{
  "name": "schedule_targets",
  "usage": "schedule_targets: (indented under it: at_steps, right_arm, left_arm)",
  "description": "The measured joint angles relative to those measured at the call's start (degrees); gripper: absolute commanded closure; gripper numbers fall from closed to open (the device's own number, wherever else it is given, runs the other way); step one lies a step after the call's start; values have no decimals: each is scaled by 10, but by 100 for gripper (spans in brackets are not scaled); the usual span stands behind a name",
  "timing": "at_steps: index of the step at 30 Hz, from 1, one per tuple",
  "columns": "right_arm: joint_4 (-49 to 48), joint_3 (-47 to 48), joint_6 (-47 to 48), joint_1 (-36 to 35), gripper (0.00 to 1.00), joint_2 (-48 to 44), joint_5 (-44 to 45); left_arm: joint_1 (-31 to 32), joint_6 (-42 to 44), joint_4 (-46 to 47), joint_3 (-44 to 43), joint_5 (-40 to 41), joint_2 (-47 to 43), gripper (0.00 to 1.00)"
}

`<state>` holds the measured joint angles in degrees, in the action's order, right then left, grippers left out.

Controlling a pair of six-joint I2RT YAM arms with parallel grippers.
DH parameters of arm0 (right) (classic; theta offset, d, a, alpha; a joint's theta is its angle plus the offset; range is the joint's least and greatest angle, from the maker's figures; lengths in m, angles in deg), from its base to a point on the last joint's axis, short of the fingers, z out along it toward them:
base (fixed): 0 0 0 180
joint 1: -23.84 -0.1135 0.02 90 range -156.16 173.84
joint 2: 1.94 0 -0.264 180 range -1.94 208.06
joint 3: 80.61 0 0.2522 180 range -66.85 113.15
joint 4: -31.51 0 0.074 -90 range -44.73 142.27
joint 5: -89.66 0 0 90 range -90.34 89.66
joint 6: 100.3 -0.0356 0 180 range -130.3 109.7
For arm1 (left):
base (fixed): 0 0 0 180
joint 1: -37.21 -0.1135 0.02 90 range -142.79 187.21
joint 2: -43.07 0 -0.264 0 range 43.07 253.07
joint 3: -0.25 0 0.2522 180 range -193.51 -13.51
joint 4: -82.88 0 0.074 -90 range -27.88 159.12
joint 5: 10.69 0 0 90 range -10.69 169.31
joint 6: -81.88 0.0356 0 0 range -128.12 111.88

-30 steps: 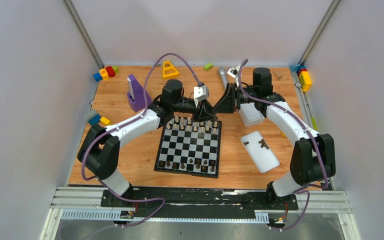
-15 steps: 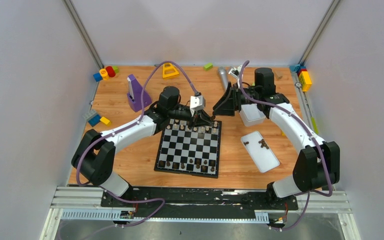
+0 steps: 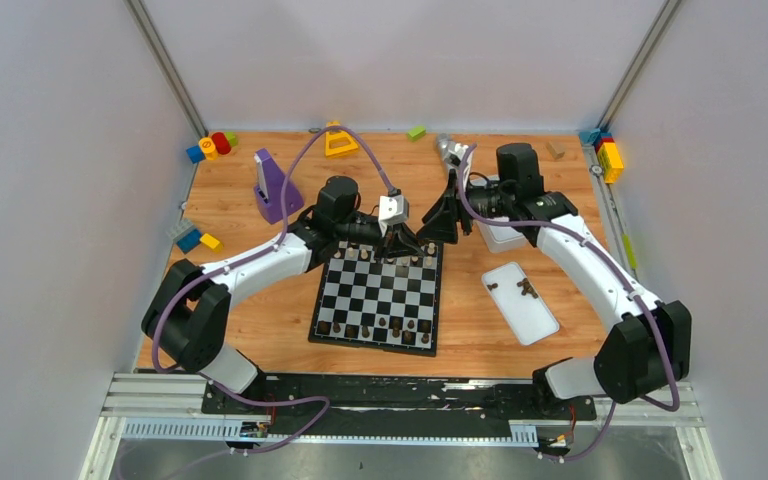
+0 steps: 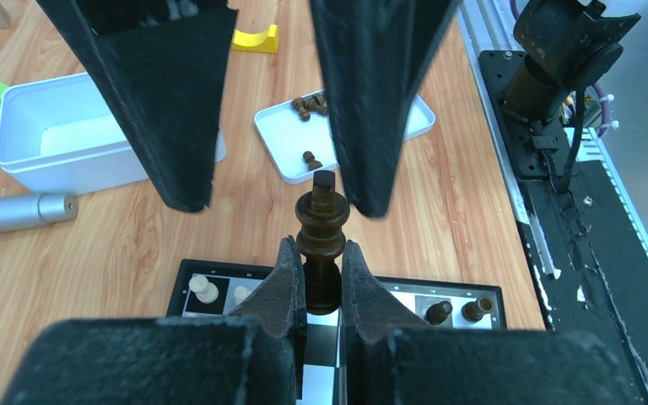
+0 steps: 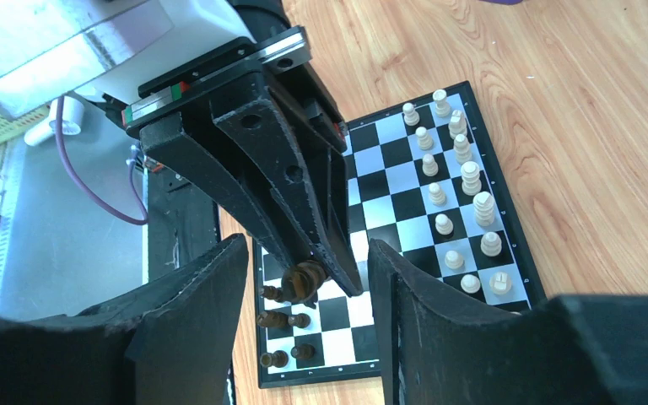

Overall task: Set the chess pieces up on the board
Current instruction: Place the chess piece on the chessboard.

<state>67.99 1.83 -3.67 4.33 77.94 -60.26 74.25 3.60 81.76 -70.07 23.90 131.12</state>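
Observation:
My left gripper (image 4: pixel 321 253) is shut on a dark brown chess piece (image 4: pixel 321 221), held upright over the far edge of the board (image 3: pixel 375 295). My right gripper (image 5: pixel 305 245) stands open around that piece and the left fingers without touching the piece. From above, the left gripper (image 3: pixel 403 243) and the right gripper (image 3: pixel 440 222) meet at the board's far right corner. Cream chess pieces (image 3: pixel 400 258) fill the far rows. Several dark ones (image 3: pixel 390 327) stand on the near rows.
A flat white tray (image 3: pixel 535 318) right of the board holds a few dark pieces (image 3: pixel 527 289). A white tub (image 3: pixel 505 238) sits behind it. A grey cylinder (image 4: pixel 17 215), a purple block (image 3: pixel 272 190), a yellow block (image 3: pixel 339 140) and colourful bricks (image 3: pixel 608 155) lie around the far edges.
The left gripper came down to the board's far edge and closed on the dark piece. The right gripper's jaws widened and it turned a little, almost in place.

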Motion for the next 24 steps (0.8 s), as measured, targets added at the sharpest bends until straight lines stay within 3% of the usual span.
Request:
schedule_targets:
  at_steps: [11, 24]
  right_arm:
    - [51, 0, 62, -39, 55, -6, 82]
    - [83, 0, 95, -45, 77, -21, 106]
  left_arm:
    - [0, 0, -1, 0, 6, -2, 100]
    - [0, 2, -10, 0, 20, -2, 100]
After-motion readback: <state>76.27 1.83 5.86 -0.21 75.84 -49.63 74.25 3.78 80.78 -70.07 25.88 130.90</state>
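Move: The right hand, open, is about to take the dark chess piece held out by the left hand; its middle lies about 1 cm back, 2 cm to the left of and 2 cm below the right hand. Also from the right hand, the chessboard's middle is some 4 cm back, 9 cm left and 21 cm down, and the tray 6 cm back, 21 cm right. From the left hand the piece sticks out about 2 cm to its right, some 1 cm higher. Downward about 2 cm and roughly 1 cm back, the right hand settles over the free end of the dark chess piece, its fingertips dipping some 10 degrees as it rolls slightly. It then nearly stops while its fingers keep narrowing to about half their starting gap, one on each side of the piece. The left hand stays in place and keeps its pinch on the near end. ##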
